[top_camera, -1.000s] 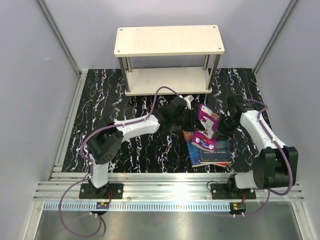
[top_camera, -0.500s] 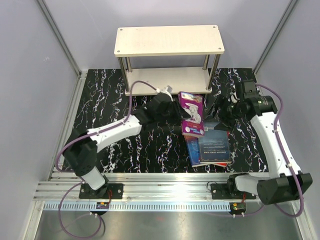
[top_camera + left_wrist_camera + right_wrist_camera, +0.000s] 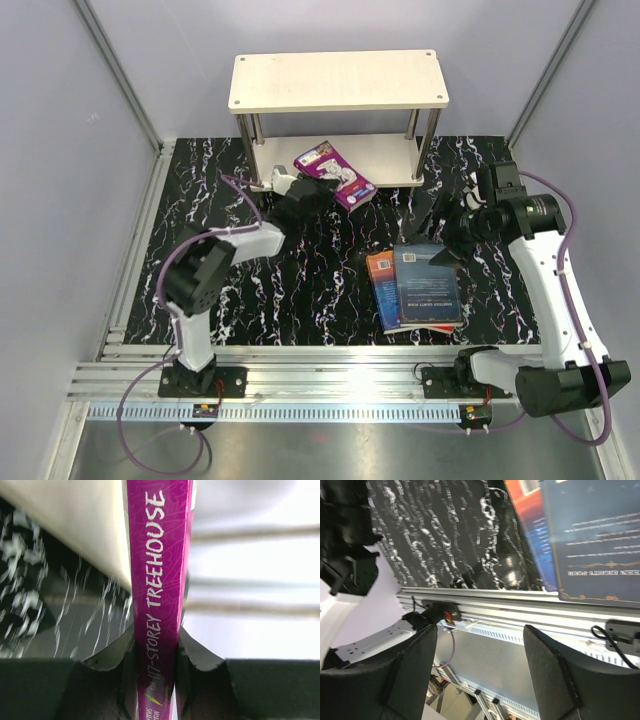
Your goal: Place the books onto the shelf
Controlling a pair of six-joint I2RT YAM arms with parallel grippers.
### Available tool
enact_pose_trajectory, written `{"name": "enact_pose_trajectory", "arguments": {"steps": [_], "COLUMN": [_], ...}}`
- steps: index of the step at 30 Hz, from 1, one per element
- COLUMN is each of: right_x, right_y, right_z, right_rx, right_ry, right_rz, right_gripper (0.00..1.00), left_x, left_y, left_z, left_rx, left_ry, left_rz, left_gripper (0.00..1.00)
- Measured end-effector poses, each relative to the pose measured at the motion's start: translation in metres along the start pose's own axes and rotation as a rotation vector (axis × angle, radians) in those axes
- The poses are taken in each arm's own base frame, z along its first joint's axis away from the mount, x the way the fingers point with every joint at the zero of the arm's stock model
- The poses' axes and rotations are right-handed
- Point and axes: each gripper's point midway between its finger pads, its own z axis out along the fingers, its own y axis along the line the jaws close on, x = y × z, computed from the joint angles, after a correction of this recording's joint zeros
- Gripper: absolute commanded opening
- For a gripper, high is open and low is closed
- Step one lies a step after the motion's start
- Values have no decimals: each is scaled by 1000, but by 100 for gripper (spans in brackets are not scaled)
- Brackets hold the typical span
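Note:
My left gripper (image 3: 310,185) is shut on a purple book (image 3: 336,172), held tilted just in front of the lower board of the shelf (image 3: 338,82). In the left wrist view the book's spine (image 3: 160,555), lettered "117-Storey Treehouse", stands pinched in the left gripper (image 3: 155,642), with a cream board of the shelf (image 3: 82,525) behind it. A stack of books lies flat on the mat: a dark blue one (image 3: 430,288) on a red-orange one (image 3: 377,272). My right gripper (image 3: 441,230) hangs open above the stack's far edge, and in its own view the right gripper (image 3: 480,645) holds nothing.
A black marbled mat (image 3: 260,290) covers the table. Grey walls with metal corner rails (image 3: 120,75) close in both sides. An aluminium rail (image 3: 330,380) runs along the near edge under the arm bases. The dark blue book (image 3: 595,535) shows in the right wrist view.
The right gripper has opened, let go of the purple book and risen. The left arm has carried that book from above the stack up-left to the shelf's lower tier.

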Motion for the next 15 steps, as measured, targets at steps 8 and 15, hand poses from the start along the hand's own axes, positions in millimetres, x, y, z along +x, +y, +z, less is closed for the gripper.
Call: {"name": "enact_pose_trajectory", "arguments": {"steps": [8, 15], "right_x": [-23, -35], "right_y": [-9, -17], "right_z": [6, 21], "right_rx": [120, 184], "right_ry": [-15, 6], "right_rz": [-59, -92], "right_gripper": [76, 75], "left_x": [-32, -73], "left_y": [-5, 1], "left_z": [57, 55], "left_rx": [64, 80], "left_ry": [-287, -478], "left_rz": [-209, -370], "left_gripper": [0, 0]}}
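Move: The left hand holds the purple book by its spine at the shelf's front. The lower shelf board's middle lies about 14 cm ahead of this hand, 1 cm right and 7 cm lower; the upper board hangs over it, some 18 cm above the hand, and the left front post stands 5 cm ahead and 18 cm left. From the right hand the dark blue book lies about level, 5 cm right, 24 cm below; the orange book beneath it is centred 1 cm back, 1 cm right. Still pinching the purple book by its spine, the left hand carries it forward about 8 cm in over the lower board, quick at first, then slides left some 5 cm while swinging round about 30 degrees counter-clockwise and rolling its left side down. The right hand, empty and wide open, eases about 3 cm forward and a little down and right, tilting its fingers more steeply towards the table. ##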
